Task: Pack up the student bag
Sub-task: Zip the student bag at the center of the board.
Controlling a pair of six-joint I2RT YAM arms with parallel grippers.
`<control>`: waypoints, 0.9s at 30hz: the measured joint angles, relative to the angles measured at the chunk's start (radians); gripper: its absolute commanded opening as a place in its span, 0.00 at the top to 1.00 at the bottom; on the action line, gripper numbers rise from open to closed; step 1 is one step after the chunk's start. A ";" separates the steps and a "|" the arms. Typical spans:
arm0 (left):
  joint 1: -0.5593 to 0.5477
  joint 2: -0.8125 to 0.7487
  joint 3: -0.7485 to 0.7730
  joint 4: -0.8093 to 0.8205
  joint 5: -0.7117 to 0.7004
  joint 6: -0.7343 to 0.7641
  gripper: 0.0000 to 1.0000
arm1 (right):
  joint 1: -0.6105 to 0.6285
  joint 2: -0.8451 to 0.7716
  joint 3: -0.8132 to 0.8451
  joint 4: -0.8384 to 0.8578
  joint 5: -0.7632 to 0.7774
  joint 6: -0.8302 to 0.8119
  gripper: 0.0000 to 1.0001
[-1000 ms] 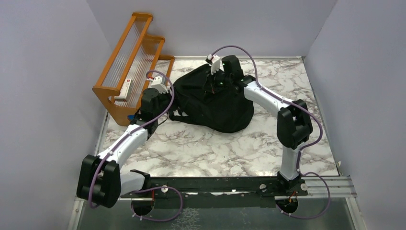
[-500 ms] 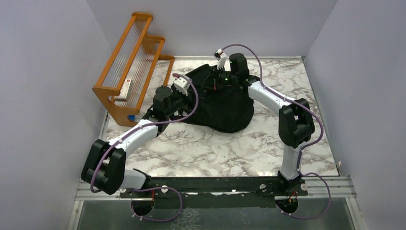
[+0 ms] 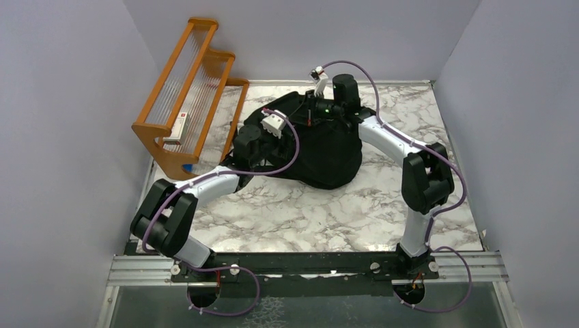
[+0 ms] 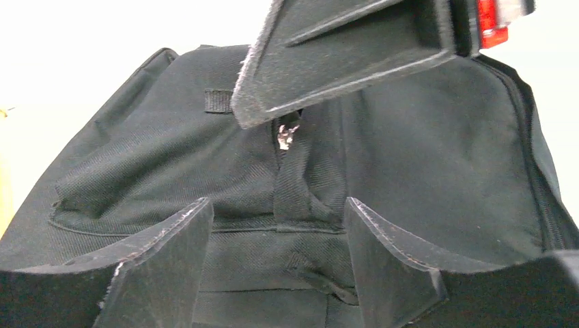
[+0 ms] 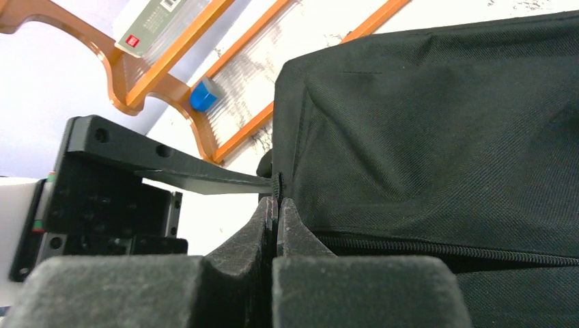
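Note:
The student bag (image 3: 328, 154), a large black fabric backpack, lies at the back of the marble table. My right gripper (image 3: 311, 117) reaches over its far top and is shut on a thin tab at the bag's edge, beside the zip; in the right wrist view its fingertips (image 5: 276, 201) press together on that tab of the bag (image 5: 444, 137). My left gripper (image 3: 267, 140) hovers at the bag's left side. It is open in the left wrist view (image 4: 278, 205), with only the bag's fabric (image 4: 423, 157) behind the gap and nothing held.
An orange wooden rack (image 3: 188, 96) stands at the back left, holding a white box with a red label (image 3: 179, 126); a small blue thing (image 5: 203, 94) sits at its foot. Grey walls close in the table on three sides.
My left arm has swung right, away from the rack, to the bag's left side, and its jaws have opened a little wider. My right gripper has risen slightly, still pinched shut.

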 measured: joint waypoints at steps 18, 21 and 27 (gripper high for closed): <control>0.000 0.051 0.057 0.048 -0.025 -0.011 0.45 | -0.002 -0.011 -0.028 0.044 -0.044 0.024 0.99; 0.000 0.067 0.057 0.054 -0.029 -0.011 0.55 | -0.002 -0.011 -0.029 0.047 -0.046 0.026 0.99; -0.003 0.085 0.054 0.058 -0.030 -0.024 0.93 | -0.002 -0.014 -0.040 0.048 -0.039 0.026 0.99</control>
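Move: The fabric flap just under the silver zip slider lies about 2 cm ahead of the left hand and 1 cm to its right, level with its fingers. The slider is some 4 cm ahead, 2 cm right and 2 cm up; the webbing loop about 6 cm straight ahead, 3 cm up; the bag's middle about 7 cm back, 10 cm right and 8 cm lower. From the right hand, the flap is 2 cm back and 4 cm below, with no sideways offset. The left hand eases about 2 cm forward and a touch right, with a small rise of 1.5 cm on the way that it sinks out of again, while its fingers, first well apart on either side of the flap, close from about three quarters open to a quarter, coming in on the flap from both sides right below the slider. The right hand keeps its shut grip on the bag at the zip slider just above, its wrist nearly still, and draws back only about 1 cm. ##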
